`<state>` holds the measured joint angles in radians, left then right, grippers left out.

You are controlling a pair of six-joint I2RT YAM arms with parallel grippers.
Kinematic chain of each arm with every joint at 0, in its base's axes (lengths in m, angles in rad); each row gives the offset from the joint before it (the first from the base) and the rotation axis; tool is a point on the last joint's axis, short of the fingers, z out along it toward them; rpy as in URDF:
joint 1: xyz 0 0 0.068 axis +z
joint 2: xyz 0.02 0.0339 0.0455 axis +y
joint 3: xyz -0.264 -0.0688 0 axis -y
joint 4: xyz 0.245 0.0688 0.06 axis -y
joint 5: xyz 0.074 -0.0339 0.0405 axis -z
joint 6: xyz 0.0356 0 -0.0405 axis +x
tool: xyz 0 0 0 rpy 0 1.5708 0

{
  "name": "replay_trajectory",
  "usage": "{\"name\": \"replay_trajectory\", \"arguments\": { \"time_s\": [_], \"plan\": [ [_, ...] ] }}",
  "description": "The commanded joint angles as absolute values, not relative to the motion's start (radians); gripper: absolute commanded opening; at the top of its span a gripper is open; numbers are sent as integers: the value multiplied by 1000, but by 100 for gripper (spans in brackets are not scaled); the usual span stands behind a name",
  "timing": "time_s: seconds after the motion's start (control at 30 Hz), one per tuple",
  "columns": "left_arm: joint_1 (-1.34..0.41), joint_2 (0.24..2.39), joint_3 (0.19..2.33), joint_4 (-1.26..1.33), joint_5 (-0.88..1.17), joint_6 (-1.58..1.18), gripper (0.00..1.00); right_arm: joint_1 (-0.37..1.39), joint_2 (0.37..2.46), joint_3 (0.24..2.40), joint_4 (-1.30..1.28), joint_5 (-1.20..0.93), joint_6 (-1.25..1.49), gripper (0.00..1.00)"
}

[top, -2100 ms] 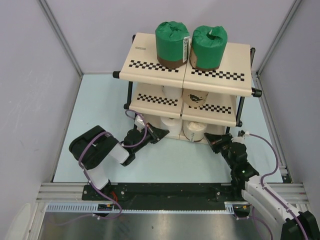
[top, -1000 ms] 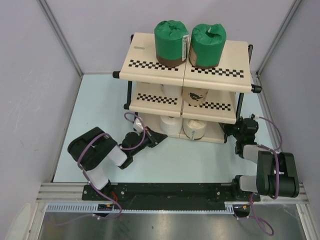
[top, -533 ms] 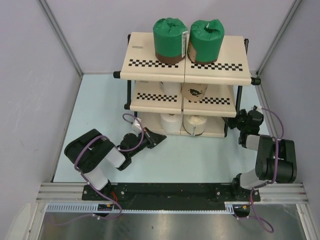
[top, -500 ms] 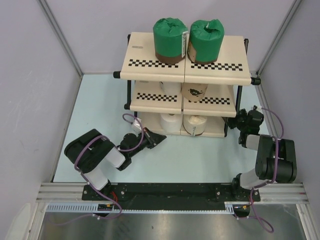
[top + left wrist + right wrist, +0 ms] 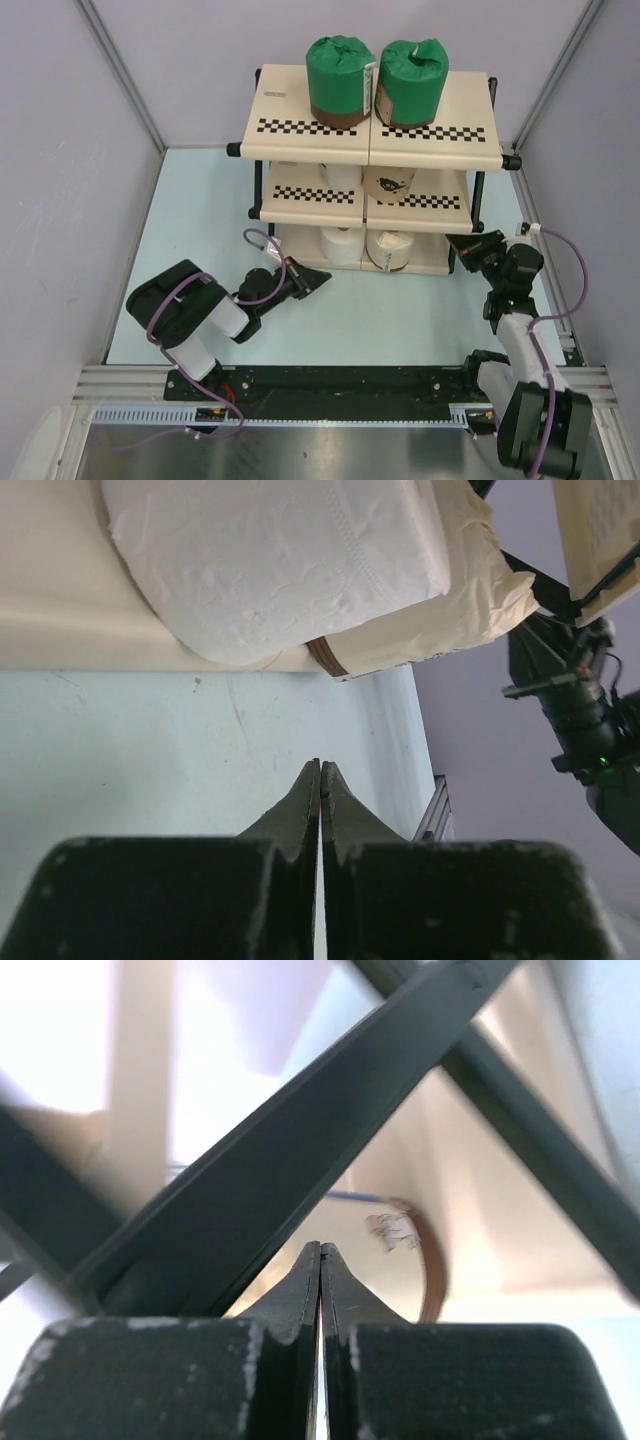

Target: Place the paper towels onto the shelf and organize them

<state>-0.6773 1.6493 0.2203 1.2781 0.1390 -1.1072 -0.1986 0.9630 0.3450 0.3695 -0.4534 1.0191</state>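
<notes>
The shelf [image 5: 300, 120] stands at the back of the floor. Two green rolls [image 5: 341, 82] [image 5: 411, 76] stand on its top tier. A white roll [image 5: 340, 176] and a tan roll [image 5: 389, 183] show on the middle tier. A bare white roll [image 5: 341, 245] and a cream roll [image 5: 390, 249] stand on the bottom tier. My left gripper [image 5: 322, 275] is shut and empty above the floor by the shelf's front left; its view shows the white roll [image 5: 280, 560] close ahead. My right gripper [image 5: 458, 241] is shut and empty beside the shelf's right frame tubes [image 5: 300, 1160].
Grey walls enclose the light-blue floor [image 5: 200, 230]. A metal rail [image 5: 340, 385] runs along the near edge under the arm bases. The right arm [image 5: 575, 710] shows at the far right of the left wrist view.
The right arm has swung from a folded pose at the shelf's right side to reach up from its base; its gripper stays by the shelf's front right leg. The left gripper barely moved.
</notes>
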Motion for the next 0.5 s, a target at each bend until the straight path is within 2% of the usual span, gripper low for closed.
{"name": "replay_trajectory", "arguments": {
  "time_s": [0.0,0.27,0.47],
  "plan": [
    [-673,1683,203,1571,149,-1124,1,-198,796,264,243,-472,999,0],
    [-673,1718,176,1626,150,-1138,0,-199,473,114,49,-494,1023,0],
    [-673,1710,184,1620,156,-1137,0,-198,417,83,-58,-535,1009,0]
  ]
}}
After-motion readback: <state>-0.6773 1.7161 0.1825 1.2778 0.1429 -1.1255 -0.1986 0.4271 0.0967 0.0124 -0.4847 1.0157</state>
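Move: The shelf's lower front right corner is about 4 cm nearer the base than the right hand, hardly to either side and some 14 cm below. The wrapped roll on the bottom board stands about 13 cm left of the hand, level fore-and-aft, 9 cm down; the white roll lies about 24 cm left, equally far out and low. From the left hand that corner is some 28 cm right, 3 cm ahead and 7 cm down. The shut right hand draws back about 8 cm from the shelf's right end, sinking; the left sinks some 3 cm. ##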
